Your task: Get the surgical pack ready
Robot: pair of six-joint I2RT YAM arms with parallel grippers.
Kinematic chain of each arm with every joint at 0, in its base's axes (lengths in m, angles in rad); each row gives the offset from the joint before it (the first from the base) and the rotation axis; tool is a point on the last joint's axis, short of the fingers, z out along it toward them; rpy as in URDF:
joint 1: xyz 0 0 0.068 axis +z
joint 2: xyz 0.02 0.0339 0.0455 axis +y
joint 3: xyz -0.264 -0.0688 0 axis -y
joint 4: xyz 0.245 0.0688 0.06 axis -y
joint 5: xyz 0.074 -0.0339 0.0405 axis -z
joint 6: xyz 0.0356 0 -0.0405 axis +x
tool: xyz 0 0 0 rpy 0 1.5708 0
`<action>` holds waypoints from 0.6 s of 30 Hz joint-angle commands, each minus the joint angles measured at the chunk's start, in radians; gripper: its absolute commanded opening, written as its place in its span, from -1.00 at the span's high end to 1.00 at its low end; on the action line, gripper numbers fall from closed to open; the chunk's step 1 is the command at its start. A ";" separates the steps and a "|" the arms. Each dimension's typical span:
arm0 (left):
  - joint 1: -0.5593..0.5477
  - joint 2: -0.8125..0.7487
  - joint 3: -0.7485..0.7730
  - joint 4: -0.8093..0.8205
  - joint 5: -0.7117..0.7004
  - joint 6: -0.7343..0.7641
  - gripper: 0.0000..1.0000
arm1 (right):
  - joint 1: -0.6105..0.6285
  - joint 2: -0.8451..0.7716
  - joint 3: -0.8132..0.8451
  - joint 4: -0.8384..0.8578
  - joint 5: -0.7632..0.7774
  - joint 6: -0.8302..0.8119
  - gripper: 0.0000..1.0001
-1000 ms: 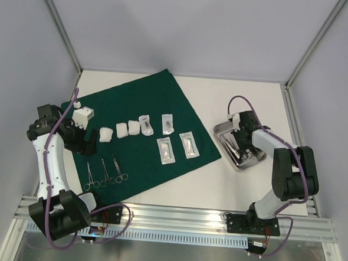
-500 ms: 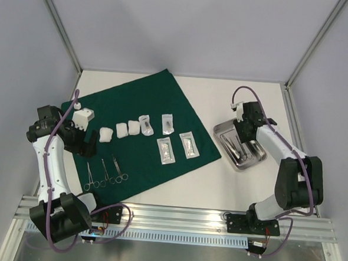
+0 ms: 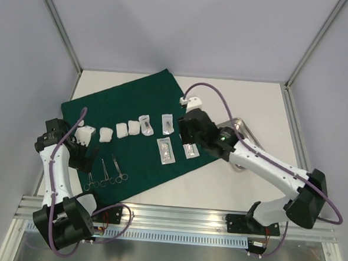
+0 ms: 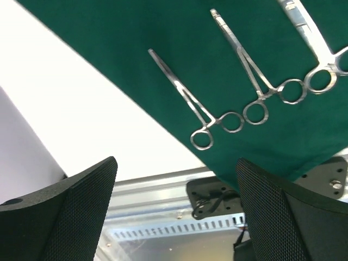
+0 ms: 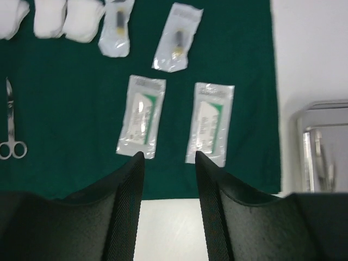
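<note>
The surgical pack lies spread out: a dark green cloth flat on the table. It carries white gauze, clear pouches and three metal instruments. The steel tray sits right of the cloth, half hidden by my right arm. My right gripper hovers open and empty above two flat pouches. The tray shows at that view's right edge. My left gripper hangs wide open over the cloth's near left edge. Its wrist view shows ring-handled forceps ahead of the left gripper, nothing between the fingers.
An aluminium rail runs along the near table edge, holding both arm bases. Frame posts and grey walls close in the sides and back. White table shows right of the cloth.
My right gripper has left the tray, swung left over the pouches on the cloth, and opened its jaws. The left arm has shifted slightly nearer, still open.
</note>
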 commanded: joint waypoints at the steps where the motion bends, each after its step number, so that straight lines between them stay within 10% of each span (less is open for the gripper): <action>1: 0.006 -0.028 -0.024 0.091 -0.101 -0.011 -1.00 | 0.143 0.172 0.134 0.047 0.088 0.189 0.11; 18: 0.223 -0.008 -0.174 0.258 -0.118 0.105 -1.00 | 0.381 0.960 0.854 -0.042 -0.032 0.268 0.19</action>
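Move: The scissors lie about 26 cm to the right hand's left, some 6 cm nearer the base and 20 cm below it. Of the two clamps, the near one is 4 cm farther left than the scissors and 2 cm nearer the base. The middle gauze roll stands roughly 14 cm beyond the scissors; the left packet is 6 cm left of the hand. From the left hand, the scissors are about 12 cm right, 7 cm ahead. Right hand sweeps 28 cm left, sinking 12, towards the scissors, fingers part-open; left hand shifts left and down. ##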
